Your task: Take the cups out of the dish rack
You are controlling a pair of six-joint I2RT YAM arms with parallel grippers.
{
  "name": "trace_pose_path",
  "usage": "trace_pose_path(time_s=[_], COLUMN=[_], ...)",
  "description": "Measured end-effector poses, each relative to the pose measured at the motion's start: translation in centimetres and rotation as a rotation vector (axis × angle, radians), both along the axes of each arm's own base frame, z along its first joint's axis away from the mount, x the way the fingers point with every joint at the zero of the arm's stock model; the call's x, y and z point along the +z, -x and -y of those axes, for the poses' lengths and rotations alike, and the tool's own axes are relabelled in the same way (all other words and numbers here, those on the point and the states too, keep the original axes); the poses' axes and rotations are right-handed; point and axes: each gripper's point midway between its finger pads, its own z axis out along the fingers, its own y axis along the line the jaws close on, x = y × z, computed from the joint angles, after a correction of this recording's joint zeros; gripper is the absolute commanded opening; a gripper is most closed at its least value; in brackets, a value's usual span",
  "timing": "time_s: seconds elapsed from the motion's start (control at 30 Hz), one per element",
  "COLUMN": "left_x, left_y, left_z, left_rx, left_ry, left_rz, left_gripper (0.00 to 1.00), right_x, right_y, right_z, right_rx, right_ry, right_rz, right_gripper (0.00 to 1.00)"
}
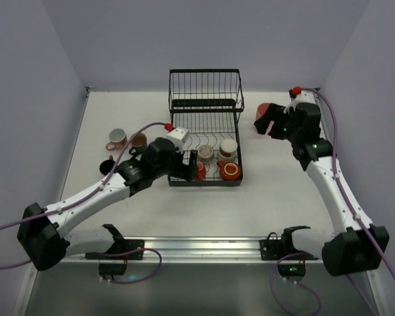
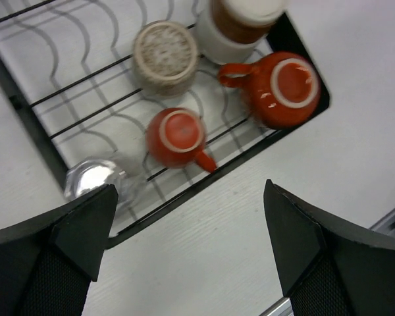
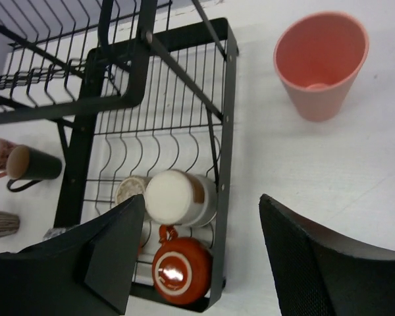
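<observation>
The black wire dish rack [image 1: 204, 105] stands mid-table. Its lower tray holds a beige cup [image 2: 164, 56], a white-and-brown cup [image 2: 240, 23], a large orange-red mug [image 2: 283, 89], a small orange-red cup [image 2: 178, 135] and a clear glass [image 2: 95, 181], all upside down. My left gripper [image 1: 192, 164] is open and empty, hovering above the tray's front edge [image 2: 204, 184] near the small orange-red cup. My right gripper [image 1: 266, 122] is open and empty beside the pink tumbler [image 3: 320, 62], which stands upright on the table right of the rack [image 3: 227, 131].
Left of the rack on the table stand a pink mug [image 1: 116, 138], a brown mug [image 1: 139, 140] and a black cup [image 1: 107, 166]. The raised rear basket [image 1: 205, 85] looks empty. Walls close the table's left, right and far sides.
</observation>
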Motion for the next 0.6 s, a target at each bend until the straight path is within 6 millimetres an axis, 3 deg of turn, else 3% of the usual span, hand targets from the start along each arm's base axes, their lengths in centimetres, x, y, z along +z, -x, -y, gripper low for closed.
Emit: trace_pose_path(time_s=[0.17, 0.23, 0.43, 0.6], left_x=[1.4, 1.1, -0.6, -1.2], left_y=[-0.2, -0.9, -4.0, -6.7], left_z=[7.8, 10.0, 13.6, 16.3], left_rx=[-0.113, -0.132, -0.133, -0.142], left_ry=[0.033, 0.039, 0.02, -0.003], left_rz=[0.067, 0.091, 0.146, 0.196], left_gripper=[0.98, 0.98, 0.98, 0.98], right_x=[-1.4, -1.5, 2.4, 4.4], right_y=[5.1, 6.8, 10.7, 12.2], right_z=[-1.0, -1.2, -0.9, -0.9], right_rx=[0.021, 0.027, 0.045, 0.065], right_ry=[-0.151, -0.191, -0.249, -0.268], right_rz=[0.073, 0.111, 0.302, 0.394], right_gripper=[0.72, 0.72, 0.72, 0.72])
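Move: From the open left hand, the white cup at the rack's right side lies about 11 cm ahead, 15 cm to the right and some 9 cm lower. The red mug is about 4 cm ahead and 15 cm right of that hand; the beige cup is 10 cm ahead and 7 cm right; the small red cup is 4 cm ahead and 4 cm right, all about 11 cm down. From the right hand, the white cup lies 11 cm left, 2 cm back and 18 cm below. Touching nothing that can be seen, the open left hand sweeps about 16 cm right over the rack's front cups, then adds some 6 cm forward towards the white cup at nearly constant height, turning slightly clockwise and tipping its fingers up. The right hand draws back some 12 cm, away from the pink tumbler, dipping slightly before rising about 4 cm, its fingers tipping up and opening unchanged. ##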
